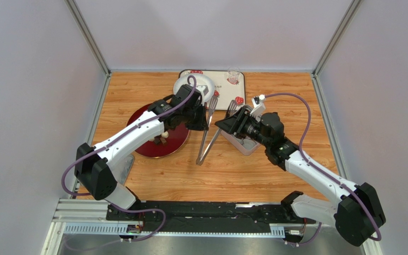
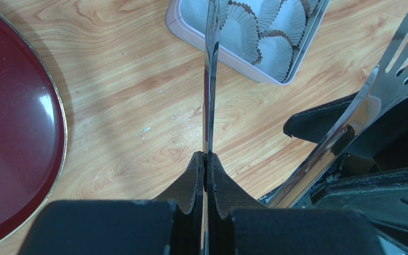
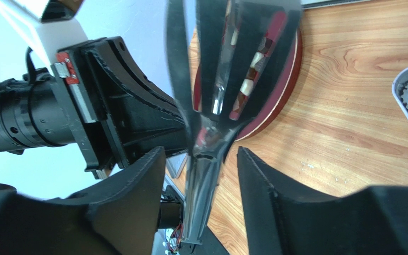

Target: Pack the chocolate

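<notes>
Steel tongs point(image 1: 206, 139) hang in a V above the wood between my two arms. My left gripper point(image 2: 207, 159) is shut on one tong arm point(image 2: 209, 79), seen edge-on. My right gripper point(image 3: 201, 154) is open, and the other tong arm point(image 3: 211, 180) runs between its fingers with a gap on each side. The chocolate point(image 3: 250, 71), small brown and cream pieces, lies on the dark red plate point(image 3: 288, 85), seen through the tong slots. A few chocolate pieces point(image 1: 163, 139) show beside the left arm. A square tin point(image 2: 275, 48) holds fluted paper cups.
A white bowl point(image 1: 198, 84) and a small glass point(image 1: 233, 77) sit on a strawberry-patterned tray point(image 1: 225, 90) at the back. The tin point(image 1: 246, 144) lies under the right wrist. Grey walls close the table on three sides.
</notes>
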`<move>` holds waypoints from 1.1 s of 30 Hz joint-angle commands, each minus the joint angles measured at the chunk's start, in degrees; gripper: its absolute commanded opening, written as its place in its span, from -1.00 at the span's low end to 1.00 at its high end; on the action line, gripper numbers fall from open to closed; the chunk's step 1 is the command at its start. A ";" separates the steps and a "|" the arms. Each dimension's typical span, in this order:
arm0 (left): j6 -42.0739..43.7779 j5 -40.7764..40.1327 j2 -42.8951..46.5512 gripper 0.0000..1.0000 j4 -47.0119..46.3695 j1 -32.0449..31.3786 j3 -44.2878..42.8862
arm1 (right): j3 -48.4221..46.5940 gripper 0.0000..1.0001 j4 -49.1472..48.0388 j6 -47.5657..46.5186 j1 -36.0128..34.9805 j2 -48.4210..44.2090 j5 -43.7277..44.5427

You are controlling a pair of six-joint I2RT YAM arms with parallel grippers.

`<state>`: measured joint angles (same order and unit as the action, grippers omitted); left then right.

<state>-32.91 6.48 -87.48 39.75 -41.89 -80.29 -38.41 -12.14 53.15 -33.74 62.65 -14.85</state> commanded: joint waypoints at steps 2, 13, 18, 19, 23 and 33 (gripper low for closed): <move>-0.49 -0.77 0.21 -1.00 -2.13 -0.91 -2.68 | -0.08 -0.11 -4.03 1.35 -0.37 0.01 0.88; 0.91 -4.01 4.16 -0.88 -4.94 -1.79 -0.13 | 0.97 -0.87 -2.27 3.28 -0.37 -1.66 2.55; 1.35 -6.39 9.24 -0.51 -7.58 -1.79 3.29 | 0.80 -0.90 -0.70 4.07 -0.37 -2.80 3.77; 1.44 -8.48 10.22 -0.43 -8.10 -1.79 4.00 | 0.71 -0.91 -0.26 4.07 -0.37 -3.06 4.13; 1.88 -10.96 15.23 -0.01 -11.70 -1.79 7.25 | 0.36 -0.95 0.89 4.86 -0.36 -4.20 4.92; 4.87 -8.41 26.82 0.43 -27.78 -4.25 21.12 | -1.31 -1.00 5.72 9.43 -0.10 -5.52 8.08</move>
<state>-29.93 -2.96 -64.64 21.85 -44.29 -63.51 -37.74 -7.20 59.83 -33.74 58.98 -9.47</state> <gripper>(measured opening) 0.658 0.273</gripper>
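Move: My left hand still pinches one arm of the upright V of the tongs; the tongs' middle is about 2 cm back and 2 cm right of it, at nearly the same height. My right hand's open fingers already straddle the other arm, with that middle some 3 cm left and 2 cm back. The box of paper cups sits about 9 cm ahead, 9 cm right and 20 cm below my right hand; the red plate is roughly 9 cm ahead, 26 cm left and 22 cm below. I shut my right fingers on the tongs' right arm while my left hand stays put with its grip. Only then do I open my left fingers, let go of the left arm and pull up about 7 cm and 3 cm left, away from the tongs, tipping the fingers some 25 degrees upward and forward. My right hand keeps its grip, easing barely 1.5 cm right. ##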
